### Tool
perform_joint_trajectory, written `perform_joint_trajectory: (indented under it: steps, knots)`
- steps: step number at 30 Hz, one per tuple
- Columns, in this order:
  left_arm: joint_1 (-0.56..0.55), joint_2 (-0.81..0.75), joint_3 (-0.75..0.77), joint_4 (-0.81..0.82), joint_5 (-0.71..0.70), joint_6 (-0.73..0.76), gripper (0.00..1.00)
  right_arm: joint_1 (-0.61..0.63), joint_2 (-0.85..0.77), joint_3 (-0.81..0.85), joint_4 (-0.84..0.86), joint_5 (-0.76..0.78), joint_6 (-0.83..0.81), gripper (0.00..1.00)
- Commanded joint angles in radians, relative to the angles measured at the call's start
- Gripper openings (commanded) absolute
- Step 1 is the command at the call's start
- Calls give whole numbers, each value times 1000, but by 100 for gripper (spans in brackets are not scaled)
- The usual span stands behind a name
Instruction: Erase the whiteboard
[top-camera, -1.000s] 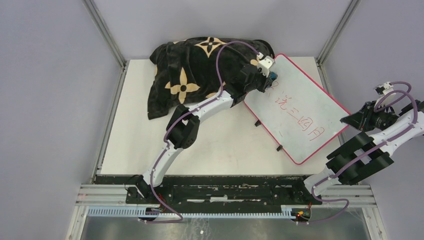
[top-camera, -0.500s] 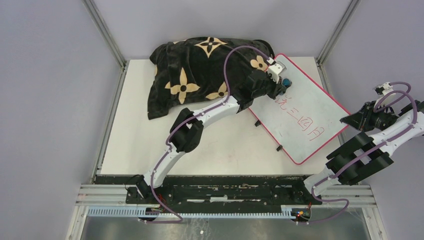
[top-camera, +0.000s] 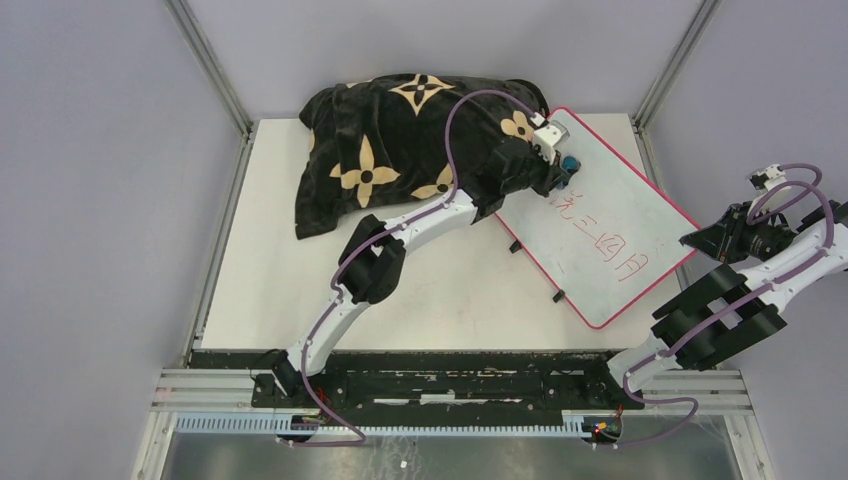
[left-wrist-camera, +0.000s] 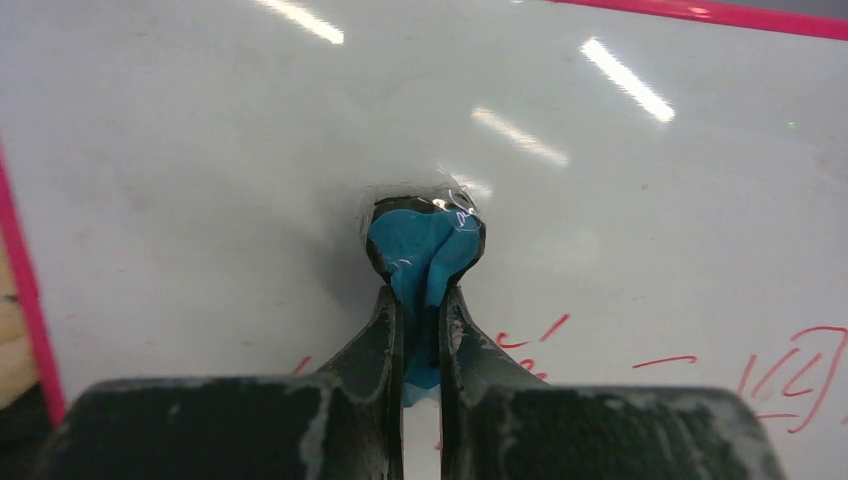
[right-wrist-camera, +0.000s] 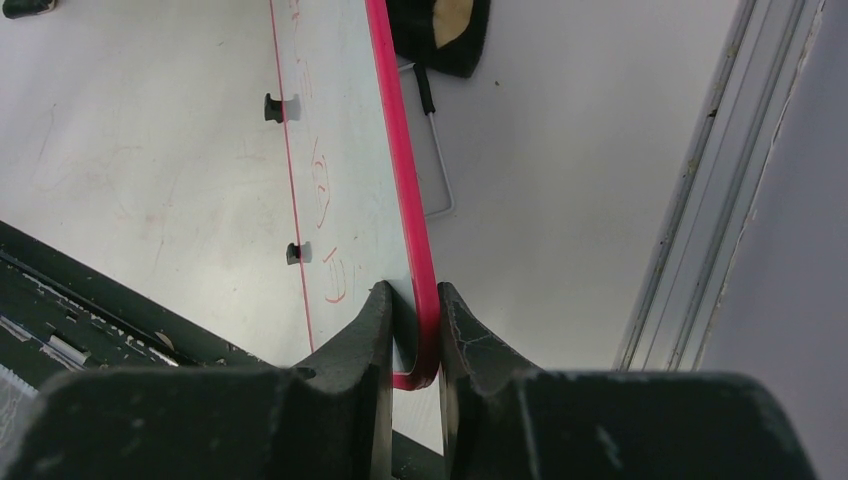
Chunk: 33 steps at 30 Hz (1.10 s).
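Observation:
The whiteboard (top-camera: 625, 190) lies slanted at the table's back right, with red handwriting (top-camera: 605, 240) across its middle. My left gripper (top-camera: 562, 172) is shut on a blue eraser pad (top-camera: 570, 163), which presses on the board's upper left part. In the left wrist view the pad (left-wrist-camera: 420, 245) bulges out past the gripper (left-wrist-camera: 424, 300) onto the white surface (left-wrist-camera: 200, 150), with red strokes (left-wrist-camera: 800, 375) just behind it. My right gripper (top-camera: 692, 243) is shut on the board's red rim (right-wrist-camera: 400, 150) at its right corner (right-wrist-camera: 414, 295).
A black pillow with tan flowers (top-camera: 400, 140) lies at the back of the table, touching the board's upper left corner. Two small black clips (top-camera: 557, 296) stick out from the board's near edge. A metal frame post (top-camera: 655, 80) stands behind the board.
My left gripper has slid the eraser up and to the right along the board's upper part. The red marks at the writing's upper left end have gone. The right arm has kept still.

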<state>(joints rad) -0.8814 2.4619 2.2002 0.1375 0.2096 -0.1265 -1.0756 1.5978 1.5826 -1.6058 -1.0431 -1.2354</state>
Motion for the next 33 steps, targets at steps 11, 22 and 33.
perform_joint_trajectory:
  steps: [11,22,33]
  knots:
    - [116,3,-75,-53,-99,-37,3,-3,-29,-16,-156,49,-74,1]
    - [-50,-95,-216,36,-61,-69,3,-3,-41,-35,-156,58,-85,1]
    - [-139,-125,-264,113,-54,-137,3,-4,-66,-41,-156,62,-85,1]
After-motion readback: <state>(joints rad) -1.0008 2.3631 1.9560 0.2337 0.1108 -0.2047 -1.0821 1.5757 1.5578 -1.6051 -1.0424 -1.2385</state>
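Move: About 6 cm back from the left hand, 1 cm to its right and 4 cm lower is the half-wiped red character; the hand already holds the blue eraser against the slanted whiteboard. Beyond it the boxed character sits some 13 cm back and 10 cm right of the hand, and the board's pinched corner 13 cm back and 24 cm right. From the right hand, which grips that corner, the half-wiped character is 7 cm ahead and 23 cm left. Wiping along the whiteboard's length, the left hand first carries the gripped eraser about 10 cm forward and left towards the board's far-left edge, sinking some 4 cm and swinging slightly counter-clockwise, then reverses and sweeps about 17 cm back and right towards the remaining writing, undoing the swing. Its fingers stay closed; the right hand keeps its pinch on the corner. ##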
